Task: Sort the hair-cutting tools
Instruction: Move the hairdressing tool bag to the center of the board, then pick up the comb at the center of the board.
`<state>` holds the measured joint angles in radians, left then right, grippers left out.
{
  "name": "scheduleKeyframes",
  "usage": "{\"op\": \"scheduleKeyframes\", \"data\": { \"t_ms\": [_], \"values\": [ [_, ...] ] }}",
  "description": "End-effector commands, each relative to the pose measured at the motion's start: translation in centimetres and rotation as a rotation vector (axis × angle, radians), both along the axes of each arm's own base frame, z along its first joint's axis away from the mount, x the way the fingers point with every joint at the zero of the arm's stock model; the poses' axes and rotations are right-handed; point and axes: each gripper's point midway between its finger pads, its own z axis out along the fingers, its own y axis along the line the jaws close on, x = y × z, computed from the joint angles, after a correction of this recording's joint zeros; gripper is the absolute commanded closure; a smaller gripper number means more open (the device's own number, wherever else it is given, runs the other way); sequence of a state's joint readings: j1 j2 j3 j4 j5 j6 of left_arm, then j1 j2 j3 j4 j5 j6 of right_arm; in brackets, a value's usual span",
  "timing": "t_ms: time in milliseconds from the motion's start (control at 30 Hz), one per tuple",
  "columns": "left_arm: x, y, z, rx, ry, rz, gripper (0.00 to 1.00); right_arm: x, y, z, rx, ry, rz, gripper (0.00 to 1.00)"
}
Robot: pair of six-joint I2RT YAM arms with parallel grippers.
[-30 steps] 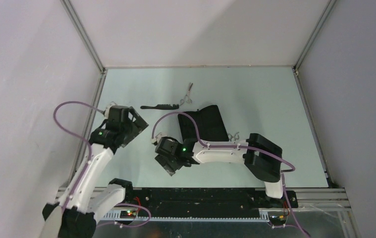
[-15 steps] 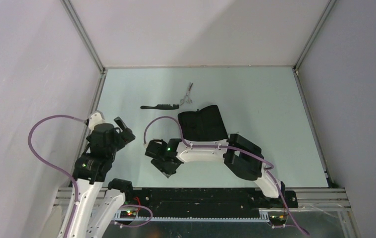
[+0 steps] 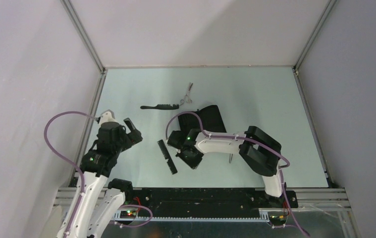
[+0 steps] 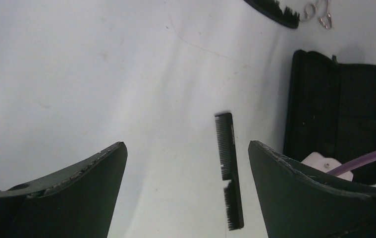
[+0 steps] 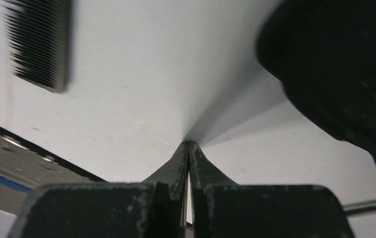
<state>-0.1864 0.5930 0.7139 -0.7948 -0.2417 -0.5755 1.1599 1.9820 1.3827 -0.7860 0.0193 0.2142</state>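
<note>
One black comb (image 3: pixel 167 156) lies flat on the table near the front, and in the left wrist view the comb (image 4: pixel 229 168) sits just inside the right finger. My left gripper (image 3: pixel 133 130) (image 4: pixel 187 145) hovers open to its left, holding nothing. My right gripper (image 3: pixel 193 159) (image 5: pixel 189 144) is shut and empty just right of that comb (image 5: pixel 39 44). A second comb (image 3: pixel 159 106) (image 4: pixel 272 10) and silver scissors (image 3: pixel 188 94) (image 4: pixel 318 9) lie farther back. A thin silver tip (image 3: pixel 231 158) pokes out under my right forearm; the rest is hidden.
The black fabric case (image 3: pixel 208 121) (image 4: pixel 339 114) lies open in the table's middle, behind my right wrist, and fills the upper right of the right wrist view as a dark blur (image 5: pixel 344 64). The table's front edge (image 5: pixel 22 144) runs close by.
My right gripper has pulled back to the right and shut, uncovering the comb on the table. My left arm drew back toward the near left, then edged forward.
</note>
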Motion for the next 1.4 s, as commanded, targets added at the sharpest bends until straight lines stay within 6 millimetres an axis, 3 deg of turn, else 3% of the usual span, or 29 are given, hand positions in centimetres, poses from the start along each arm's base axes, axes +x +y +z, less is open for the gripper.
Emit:
{"op": "scheduleKeyframes", "data": {
  "t_ms": [0,100,167,333,400,533,600,733,900,1367],
  "values": [
    [1.4,-2.5,-0.6,-0.096,-0.005,-0.082,0.0,-0.1,-5.4,-2.1,-0.148,0.031,0.049,0.96],
    [1.7,-3.3,-2.1,-0.127,0.046,-0.102,0.0,0.5,-5.6,-1.0,-0.117,0.017,0.033,0.95],
    [1.7,-3.4,-3.0,-0.133,0.085,-0.096,0.01,0.9,-4.8,0.7,-0.052,-0.01,0.014,0.93],
    [1.7,-4.4,-5.6,-0.162,0.216,-0.106,0.11,2.3,-3.2,4.0,0.088,-0.065,-0.095,0.76],
    [1.9,-5.1,-6.9,-0.155,0.293,-0.124,0.17,2.9,-2.4,5.3,0.147,-0.097,-0.146,0.69],
    [2.9,-6.7,-7.5,-0.104,0.384,-0.189,0.33,3.1,-0.1,7.5,0.27,-0.13,-0.222,0.51],
    [4.3,-7.7,-6.8,-0.088,0.399,-0.223,0.42,3.0,1.4,8.1,0.331,-0.138,-0.233,0.46],
    [5.8,-9.3,-7.4,-0.075,0.454,-0.27,0.56,2.3,2.8,7.9,0.357,-0.14,-0.218,0.43],
    [6.8,-10.9,-9.2,-0.097,0.523,-0.301,0.69,1.7,3.0,6.6,0.321,-0.143,-0.197,0.42],
    [7.6,-12.0,-13.9,-0.144,0.612,-0.261,0.83,1.2,5.1,5.7,0.297,-0.196,-0.129,0.4]
  ]
}}
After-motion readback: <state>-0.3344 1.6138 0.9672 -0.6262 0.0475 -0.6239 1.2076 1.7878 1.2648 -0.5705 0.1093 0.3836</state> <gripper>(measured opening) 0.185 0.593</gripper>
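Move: Level with the left hand's reach but low down lies the straight comb, about 15 cm to its right, 2 cm back and 16 cm below. The handled comb lies 20 cm ahead of that hand and 14 cm to its right, and the tool bag 10 cm ahead and 31 cm right, both equally low. From the right hand, nearly at board height, the straight comb's middle is some 8 cm left and 4 cm ahead; the bag is 16 cm ahead and 4 cm right. Dropping nearly 14 cm while swinging about 11 cm right and some 6 cm forward, the left hand comes down over the straight comb's far end, its fingers tipping steeply downward and closing most of the way. The nearly shut right fingers first skim low away from the comb, about 4 cm rightward, then rise, open past half and swing back left towards it, finally sinking about 2 cm. ##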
